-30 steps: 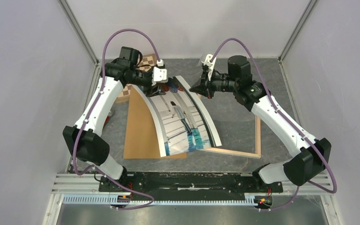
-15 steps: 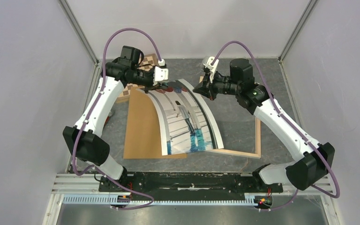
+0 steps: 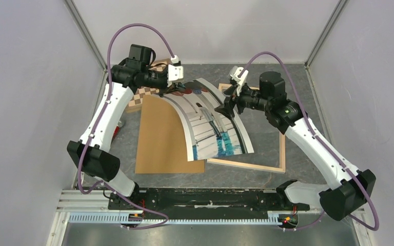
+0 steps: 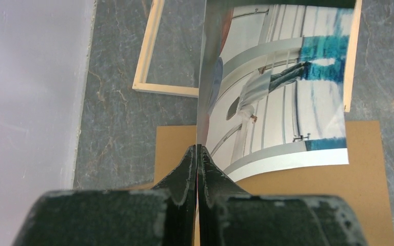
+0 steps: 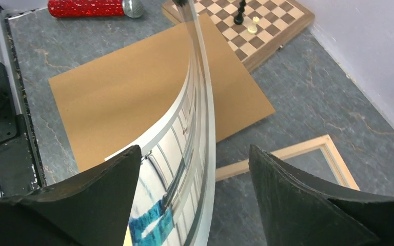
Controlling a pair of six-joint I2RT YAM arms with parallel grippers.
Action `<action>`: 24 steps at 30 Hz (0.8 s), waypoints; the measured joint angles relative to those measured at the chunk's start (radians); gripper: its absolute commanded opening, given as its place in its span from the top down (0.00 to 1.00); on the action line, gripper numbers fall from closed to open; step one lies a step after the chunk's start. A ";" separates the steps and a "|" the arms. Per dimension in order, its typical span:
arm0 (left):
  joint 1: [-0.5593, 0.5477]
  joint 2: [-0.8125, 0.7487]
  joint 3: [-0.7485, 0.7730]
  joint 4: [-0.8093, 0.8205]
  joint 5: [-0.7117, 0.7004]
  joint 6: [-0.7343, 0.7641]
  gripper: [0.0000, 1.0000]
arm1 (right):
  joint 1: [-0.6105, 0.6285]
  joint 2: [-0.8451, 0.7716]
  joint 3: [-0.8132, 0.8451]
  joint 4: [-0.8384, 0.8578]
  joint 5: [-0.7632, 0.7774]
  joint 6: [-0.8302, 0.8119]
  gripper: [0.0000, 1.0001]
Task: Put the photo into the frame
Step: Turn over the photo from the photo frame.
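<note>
The photo arches up from the table, its picture side facing up and to the right. My left gripper is shut on the photo's raised far edge; in the left wrist view the fingers pinch the print. My right gripper is open at the photo's right border. In the right wrist view the curved print runs between the spread fingers without being pinched. The frame lies flat on the right, and the photo's near edge rests over its left part.
A brown backing board lies flat under the photo's left side. A chessboard with two pieces sits at the back left. A red glittery cylinder lies near the left arm. Walls enclose the table on three sides.
The left gripper shut on the photo's far edge, and then the right gripper opened and let go of the right border. The photo shifted right, so its near edge now overlaps the frame.
</note>
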 measured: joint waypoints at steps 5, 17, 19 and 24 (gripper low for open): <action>0.000 -0.002 0.022 0.005 0.031 -0.047 0.98 | -0.034 -0.057 -0.067 0.003 0.015 -0.002 0.20; 0.000 -0.009 0.076 0.009 0.080 -0.075 0.98 | -0.145 -0.154 -0.240 -0.006 -0.005 -0.024 0.43; 0.000 -0.009 0.084 0.013 0.089 -0.081 0.98 | -0.158 -0.159 -0.246 -0.003 -0.018 -0.024 0.59; 0.000 -0.009 0.095 0.033 0.107 -0.113 0.98 | -0.164 -0.165 -0.253 0.002 -0.043 -0.020 0.92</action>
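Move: The left hand already pinches the photo's far edge; the photo's middle lies about 13 cm to its right, 8 back and 8 below, and the frame lies some 29 cm right, level, 28 below. The brown board is about 4 cm left of the left hand, 3 back. From the open right hand, the photo's middle is about 6 cm left, 4 back and 8 below; the frame is 8 cm right, 5 ahead. Right hand goes about 8 cm right and down by the photo's right edge, closing, left lifting 5 cm. ##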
